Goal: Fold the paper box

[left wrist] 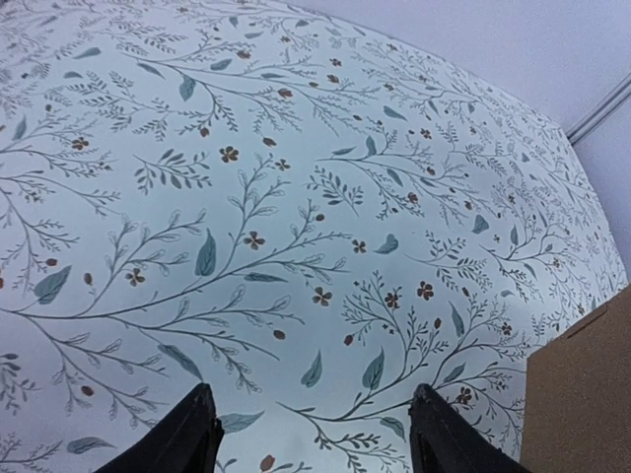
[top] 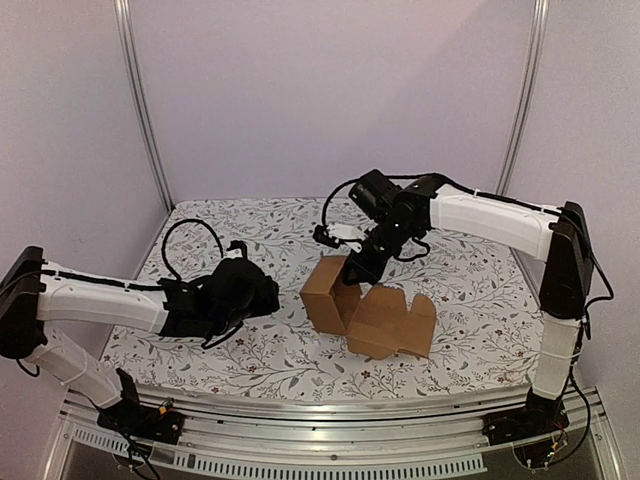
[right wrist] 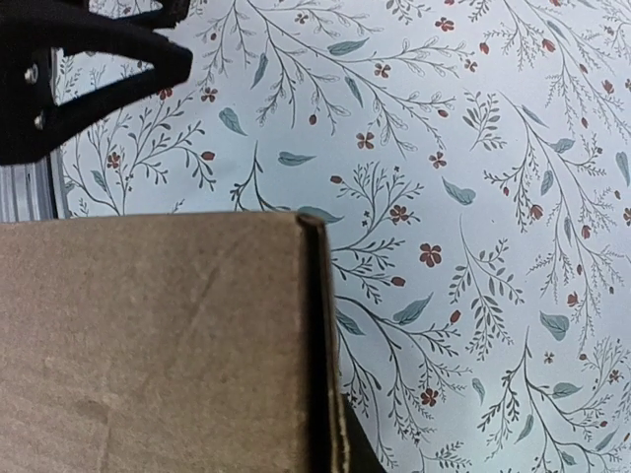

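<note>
The paper box (top: 370, 310) is plain brown cardboard, half-formed, standing mid-table with one upright corner section on the left and open flaps spread to the right. My right gripper (top: 358, 272) reaches down from behind and is shut on the top edge of the box's upright wall. In the right wrist view the box wall (right wrist: 148, 345) fills the lower left, with its folded edge running down the middle. My left gripper (top: 262, 292) hovers open just left of the box. Between its fingers (left wrist: 311, 394) only cloth shows, and a box corner (left wrist: 582, 394) sits at the far right.
A floral tablecloth (top: 470, 280) covers the table. Metal frame posts (top: 145, 110) stand at the back corners before pale walls. An aluminium rail (top: 330, 410) runs along the near edge. Part of the left arm (right wrist: 79, 69) shows in the right wrist view's upper left.
</note>
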`<state>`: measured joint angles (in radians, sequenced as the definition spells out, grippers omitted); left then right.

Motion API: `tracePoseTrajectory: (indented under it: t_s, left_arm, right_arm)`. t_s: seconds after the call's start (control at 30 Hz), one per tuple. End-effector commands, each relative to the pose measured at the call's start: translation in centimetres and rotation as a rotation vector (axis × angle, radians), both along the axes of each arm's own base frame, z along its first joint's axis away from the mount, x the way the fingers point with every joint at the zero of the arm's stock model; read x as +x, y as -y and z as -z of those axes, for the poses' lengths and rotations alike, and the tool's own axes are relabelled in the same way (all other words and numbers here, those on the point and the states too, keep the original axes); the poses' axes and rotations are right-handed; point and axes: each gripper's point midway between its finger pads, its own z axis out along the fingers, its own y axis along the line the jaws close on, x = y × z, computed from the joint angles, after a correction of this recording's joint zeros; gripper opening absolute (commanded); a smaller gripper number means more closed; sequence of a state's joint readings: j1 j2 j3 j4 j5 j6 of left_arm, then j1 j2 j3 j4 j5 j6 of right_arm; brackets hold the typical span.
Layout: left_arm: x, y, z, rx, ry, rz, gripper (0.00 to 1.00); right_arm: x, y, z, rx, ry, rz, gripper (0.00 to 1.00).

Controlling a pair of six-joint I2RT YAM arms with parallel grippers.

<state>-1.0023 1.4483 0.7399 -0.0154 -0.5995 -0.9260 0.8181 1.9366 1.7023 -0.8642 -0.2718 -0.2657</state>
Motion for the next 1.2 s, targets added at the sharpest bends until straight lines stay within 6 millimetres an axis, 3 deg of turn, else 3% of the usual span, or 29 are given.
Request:
tracePoseTrajectory:
  t_s: [0.0,0.07,0.2,0.37,0.57,0.63,0.77,0.93,1.03,1.17]
  left_arm:
    - [-0.7,-5.0,1.1,0.096,-0.023,-0.074,0.67]
    - [-0.9,-6.1,0.8,0.087,-0.014,-0.088,0.68]
    - [-0.8,-6.2,-0.3,0.049,0.026,-0.049,0.68]
    - [0.0,-2.7,-3.2,0.075,0.072,0.137,0.67]
    - [0.8,2.6,-5.6,0.135,-0.041,0.309,0.67]
    - [0.8,4.7,-6.0,0.146,-0.065,0.370,0.66]
    - [0.9,8.6,-5.9,0.150,-0.106,0.478,0.66]
    - [-0.1,13.0,-4.0,0.181,-0.198,0.582,0.66]
    - [-1.0,14.4,-2.7,0.286,-0.245,0.601,0.66]
    - [-2.0,14.8,-0.9,0.466,-0.305,0.589,0.65]
  right_arm:
    - [-1.9,3.9,2.6,-0.249,-0.044,-0.125,0.08]
    - [-1.9,4.2,2.5,-0.279,-0.058,-0.132,0.12]
    - [-2.0,3.9,4.9,-0.332,-0.133,-0.141,0.17]
    - [-2.2,4.6,5.9,-0.369,-0.174,-0.153,0.32]
    - [-1.3,8.7,2.0,-0.291,-0.145,-0.067,0.49]
    - [-1.1,10.7,1.8,-0.275,-0.167,-0.013,0.52]
    - [-0.8,13.9,2.7,-0.236,-0.225,0.113,0.54]
    - [-0.1,17.0,4.3,-0.149,-0.349,0.259,0.56]
    - [0.3,18.2,5.8,-0.182,-0.322,0.277,0.56]
    - [0.3,18.6,7.1,-0.207,-0.327,0.289,0.56]
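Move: The right hand holds the wall of the box near its top. The box's middle is about 4 cm to that hand's left, 2 cm back and 7 cm below, and its set-down spot on the table is roughly 14 cm below, 4 cm back and 2 cm left. The open flap lies some 9 cm to the right, 3 cm back and 12 cm below. From the left hand, the box's middle is about 11 cm right, level ahead, 5 cm lower. Still pinching the box wall, the right hand sinks about 6 cm and tilts some 20 degrees, its fingers opening to let go, then swings off to the right over the open flap's side. The left hand first drifts left, then arcs some 20 cm right, up and down again, turning clockwise to come over the box with fingers open; no touch there can be made out. ##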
